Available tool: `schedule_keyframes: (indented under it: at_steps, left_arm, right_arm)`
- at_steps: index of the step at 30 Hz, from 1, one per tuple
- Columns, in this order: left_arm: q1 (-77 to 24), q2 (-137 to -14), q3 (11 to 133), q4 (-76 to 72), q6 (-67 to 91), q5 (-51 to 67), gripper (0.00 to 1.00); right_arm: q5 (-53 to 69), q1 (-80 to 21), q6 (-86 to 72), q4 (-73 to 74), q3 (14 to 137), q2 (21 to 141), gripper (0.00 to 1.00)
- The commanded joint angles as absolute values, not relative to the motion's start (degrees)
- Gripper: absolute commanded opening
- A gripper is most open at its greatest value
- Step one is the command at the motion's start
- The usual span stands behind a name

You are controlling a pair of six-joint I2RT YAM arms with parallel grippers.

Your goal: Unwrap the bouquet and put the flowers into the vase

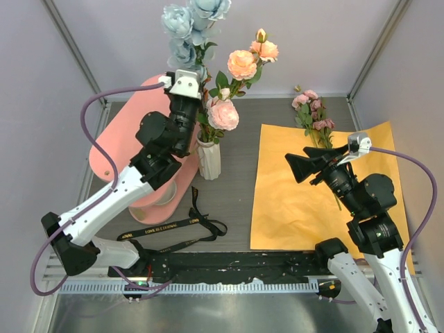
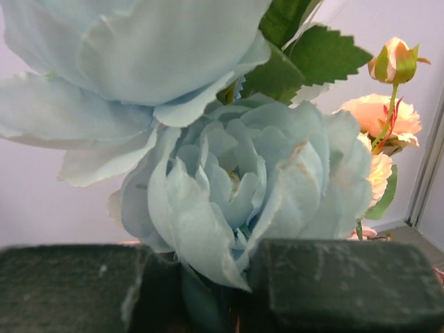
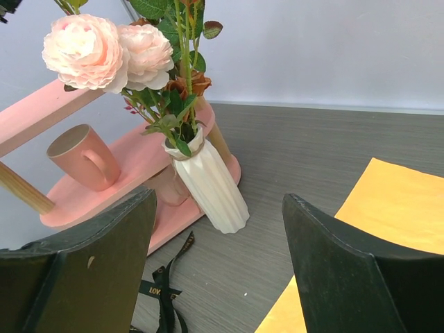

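The white ribbed vase [image 1: 209, 161] [image 3: 212, 189] stands on the table beside the pink shelf, with pink roses [image 1: 223, 114] [image 3: 87, 52] and peach roses [image 1: 243, 64] in it. My left gripper [image 1: 196, 82] [image 2: 215, 295] hovers above the vase, shut on the stem of the pale blue flowers [image 1: 186, 24] [image 2: 243, 177]. I cannot tell whether that stem's lower end reaches the vase. A dusky mauve spray [image 1: 313, 112] lies on the opened orange paper [image 1: 298, 201] [image 3: 395, 208]. My right gripper [image 1: 298, 168] [image 3: 218, 198] stands open over the paper's left part, holding nothing.
The untied black printed ribbon [image 1: 175, 232] [image 3: 163, 291] lies near the table's front. A pink shelf [image 1: 128, 139] [image 3: 104, 187] with a pink cup [image 3: 82, 156] in it stands left of the vase. Walls enclose the back and both sides.
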State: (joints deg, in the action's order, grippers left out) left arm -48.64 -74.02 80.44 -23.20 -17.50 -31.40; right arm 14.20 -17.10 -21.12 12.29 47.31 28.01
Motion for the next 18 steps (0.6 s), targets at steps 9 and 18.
schedule_keyframes:
  at_steps: [9, 18]
  left_arm:
    - [-47.2, -75.76, 74.63, -33.92, -18.55, -32.08, 0.0]
    - [-46.76, -77.43, 67.15, -38.49, -12.31, -37.7, 0.0]
  right_arm:
    - [12.83, -17.14, -20.65, 10.46, 47.02, 28.21, 0.79]
    - [12.83, -17.23, -20.48, 10.55, 46.14, 28.39, 0.79]
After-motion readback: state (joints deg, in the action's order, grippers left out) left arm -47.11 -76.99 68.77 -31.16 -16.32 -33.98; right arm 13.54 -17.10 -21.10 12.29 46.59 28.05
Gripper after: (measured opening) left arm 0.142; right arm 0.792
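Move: Almost beneath the left hand, which already grips the blue flowers' stem, stands the white vase, about 3 cm farther out and 4 cm to the right, its middle some 42 cm down. The peach bloom in it is roughly 5 cm ahead, 11 cm right and 5 cm lower; the pink shelf stands level with the hand, about 12 cm left and 37 cm below. From the idle right hand the vase is about 16 cm ahead, 18 cm left and 26 cm down. Lowering the blue flowers towards the white vase, the left hand sinks some 9 cm, slowly at first and then faster, while easing about 3 cm forward between the shelf and the peach bloom. The fingers keep their closed grip on the stem just under the blooms and tip down only about 5 degrees near the end. ##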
